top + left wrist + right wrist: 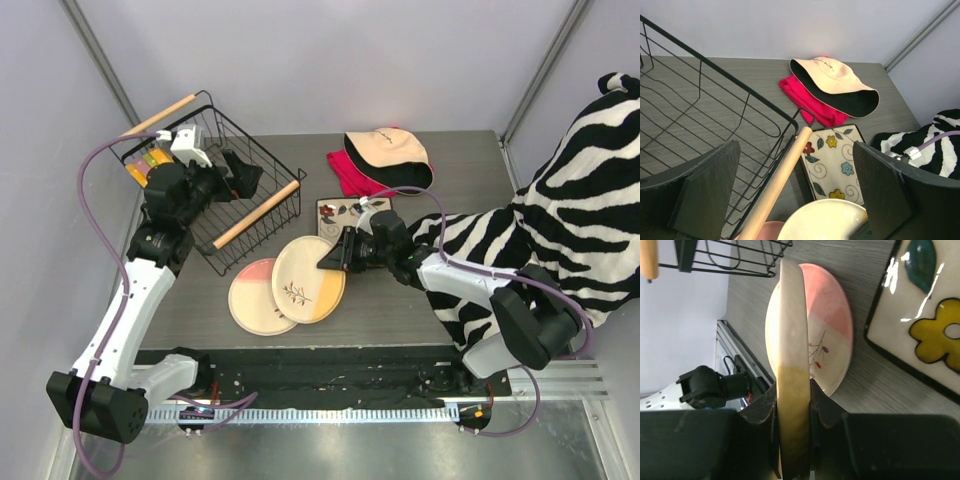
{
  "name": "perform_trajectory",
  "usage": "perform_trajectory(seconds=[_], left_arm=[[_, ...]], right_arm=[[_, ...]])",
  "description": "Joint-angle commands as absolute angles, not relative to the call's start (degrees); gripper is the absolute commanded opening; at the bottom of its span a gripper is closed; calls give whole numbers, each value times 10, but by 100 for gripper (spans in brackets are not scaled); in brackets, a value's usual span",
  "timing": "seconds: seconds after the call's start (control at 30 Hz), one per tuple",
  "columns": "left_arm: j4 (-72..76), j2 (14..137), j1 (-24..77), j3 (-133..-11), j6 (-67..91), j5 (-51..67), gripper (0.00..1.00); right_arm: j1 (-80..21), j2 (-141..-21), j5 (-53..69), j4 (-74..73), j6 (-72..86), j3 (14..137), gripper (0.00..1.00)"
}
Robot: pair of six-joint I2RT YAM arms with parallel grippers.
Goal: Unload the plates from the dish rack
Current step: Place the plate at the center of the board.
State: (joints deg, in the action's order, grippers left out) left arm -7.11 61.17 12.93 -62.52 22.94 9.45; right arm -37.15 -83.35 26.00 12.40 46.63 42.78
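Note:
The black wire dish rack (262,160) stands at the back left. Orange, green and yellow plate edges (147,163) stand in its far left end, partly hidden by my left arm. My left gripper (243,176) is open and empty above the rack's floor, its jaws wide (795,150). My right gripper (335,255) is shut on the rim of the cream-yellow plate (308,278), seen edge-on in the right wrist view (792,340). This plate overlaps the pink plate (255,300). The square flowered plate (342,212) lies flat behind my right gripper.
A cream-and-black cap (390,155) lies on a red cloth (348,172) at the back. A zebra-striped cloth (590,200) covers the right side. The rack's near wooden handle (257,214) runs between the rack and the plates.

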Motion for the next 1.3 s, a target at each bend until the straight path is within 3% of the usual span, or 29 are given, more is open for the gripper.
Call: perform_trajectory(seconds=[0.0,0.5,0.63,0.9,1.27], left_arm=[[-49,609,126,-623,228,96,100],[-40,603,127,-617,231,100,100],[-40,600,127,-617,229,98,100],[-40,600,127,-615,231,102,100],[-33,600,126,-611,239,105,100]], right_arm=[[-377,-841,269,249,491,447,1],[-399,-927,226,229,474,471,1],[-405,-941,215,227,473,474,8],[-412,-963,217,199,451,483,36],[-428,-969,205,144,424,498,52]])
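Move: The right hand has the cream-and-yellow plate pinched by its right rim. The pink-topped plate it is being taken down onto lies about 14 cm to the left of the hand, 6 cm back and 9 cm below. The flowered square plate is some 8 cm ahead and 6 cm to the right, 6 cm below. The rack's near wooden handle is roughly 11 cm ahead and 17 cm left, about level. From the left hand, the pink-topped plate is about 20 cm back, 3 cm right and 30 cm below. The right hand sets its pinched plate down overlapping the pink-topped plate, sinking about 4 cm while easing some 3 cm left. Then the fingers open to about half and sink another 3 cm or so, drifting slightly back and tipping nearly 10 degrees, still straddling the right rim of the cream-and-yellow plate. ##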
